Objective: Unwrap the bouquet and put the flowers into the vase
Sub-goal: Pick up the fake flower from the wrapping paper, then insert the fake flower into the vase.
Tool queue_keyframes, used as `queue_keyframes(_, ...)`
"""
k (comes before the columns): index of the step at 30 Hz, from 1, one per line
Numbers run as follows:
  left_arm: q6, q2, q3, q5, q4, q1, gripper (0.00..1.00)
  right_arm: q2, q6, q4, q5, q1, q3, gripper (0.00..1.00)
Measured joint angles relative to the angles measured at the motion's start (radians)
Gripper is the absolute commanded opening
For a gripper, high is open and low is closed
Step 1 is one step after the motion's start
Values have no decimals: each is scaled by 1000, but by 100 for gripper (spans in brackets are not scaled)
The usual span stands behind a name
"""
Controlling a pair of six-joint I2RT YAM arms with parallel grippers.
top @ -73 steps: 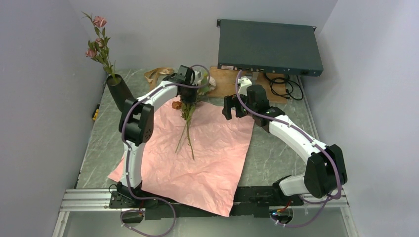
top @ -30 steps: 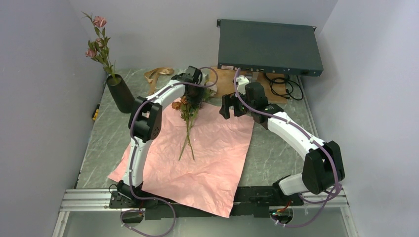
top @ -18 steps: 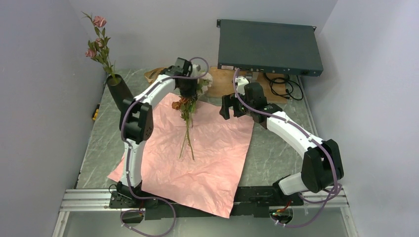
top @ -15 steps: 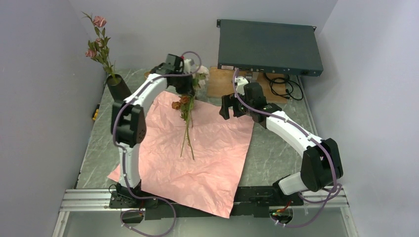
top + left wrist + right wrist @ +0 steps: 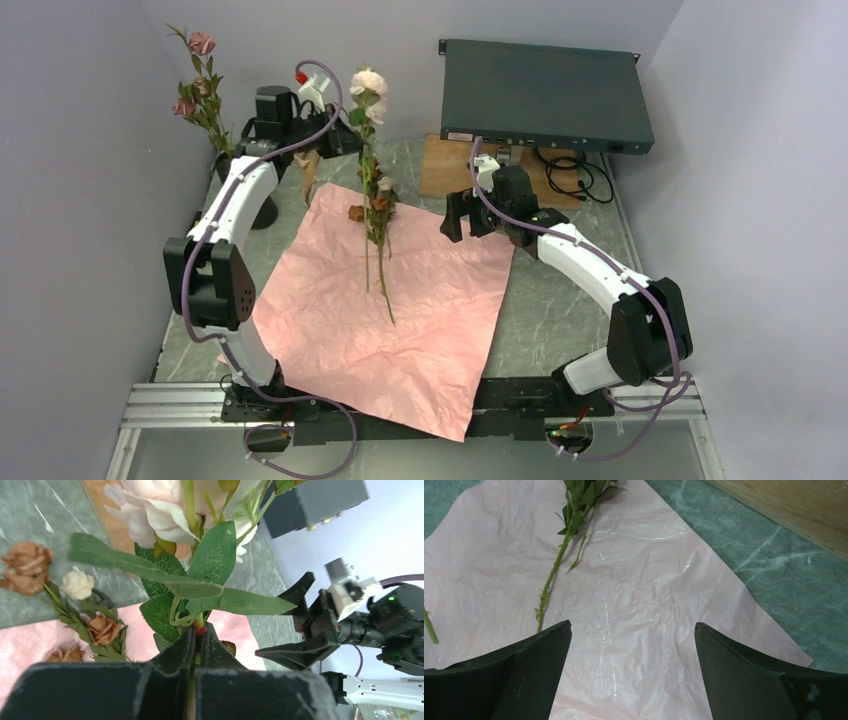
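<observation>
My left gripper [image 5: 345, 140] [image 5: 200, 629] is raised at the back left, shut on the stem of a cream rose [image 5: 368, 82] [image 5: 150, 505]. That stem hangs down over the pink paper [image 5: 400, 310]. The other flowers [image 5: 379, 212] [image 5: 100, 628], rust and cream, lie on the paper's far edge. The black vase [image 5: 264, 212] stands at the back left, mostly hidden behind my left arm, with pink roses [image 5: 200, 45] in it. My right gripper [image 5: 447, 215] [image 5: 631, 627] hovers open over the paper's right corner [image 5: 634, 605], right of the lying stems [image 5: 555, 570], holding nothing.
A dark grey rack box [image 5: 545, 95] sits at the back right, with a wooden board [image 5: 450, 165] and black cables [image 5: 572, 178] in front of it. A tan ribbon [image 5: 308, 165] lies behind the paper. Grey walls close in on both sides.
My left gripper closed on the cream rose's stem among the lying flowers, then lifted it up and swung left toward the vase. The right arm stayed almost still.
</observation>
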Motion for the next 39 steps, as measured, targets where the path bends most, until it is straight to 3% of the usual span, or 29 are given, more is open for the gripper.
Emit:
queue_keyframes(13,67,-179,126,-37,205,267,0,14,0,39,-54,0,2,96)
queue_keyframes(17,112,-240,176,-140,213,347,0,31,1,50,-67,0,15,96)
queue_keyframes(28,341,-364,179,-706,292,407,0,72,14,63,-109,2,53,96)
queue_keyframes(39,388,-333,126,-829,340,441,0,86,16,56,-119,2,88,97)
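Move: My left hand, already gripping the white flower's stem clear of the table, has the vase about 25 cm to its left and 2 cm back, middle some 14 cm lower. The vase's pink roses rise roughly 27 cm left, 1 cm ahead and 15 cm above. The remaining brown roses lie 5 cm back, 1 cm right and 25 cm below. From my right hand the vase is about 45 cm left, 8 cm ahead and 2 cm lower. I swing the white flower left and up with my left hand, about 34 cm across and nearly 30 cm higher, going past the vase to its far left and sinking slightly at the end. The wrist turns some 70 degrees counter-clockwise while the fingers tip up to point mostly forward, still pinching the stem. My open right hand eases a few centimetres left towards the brown roses. ##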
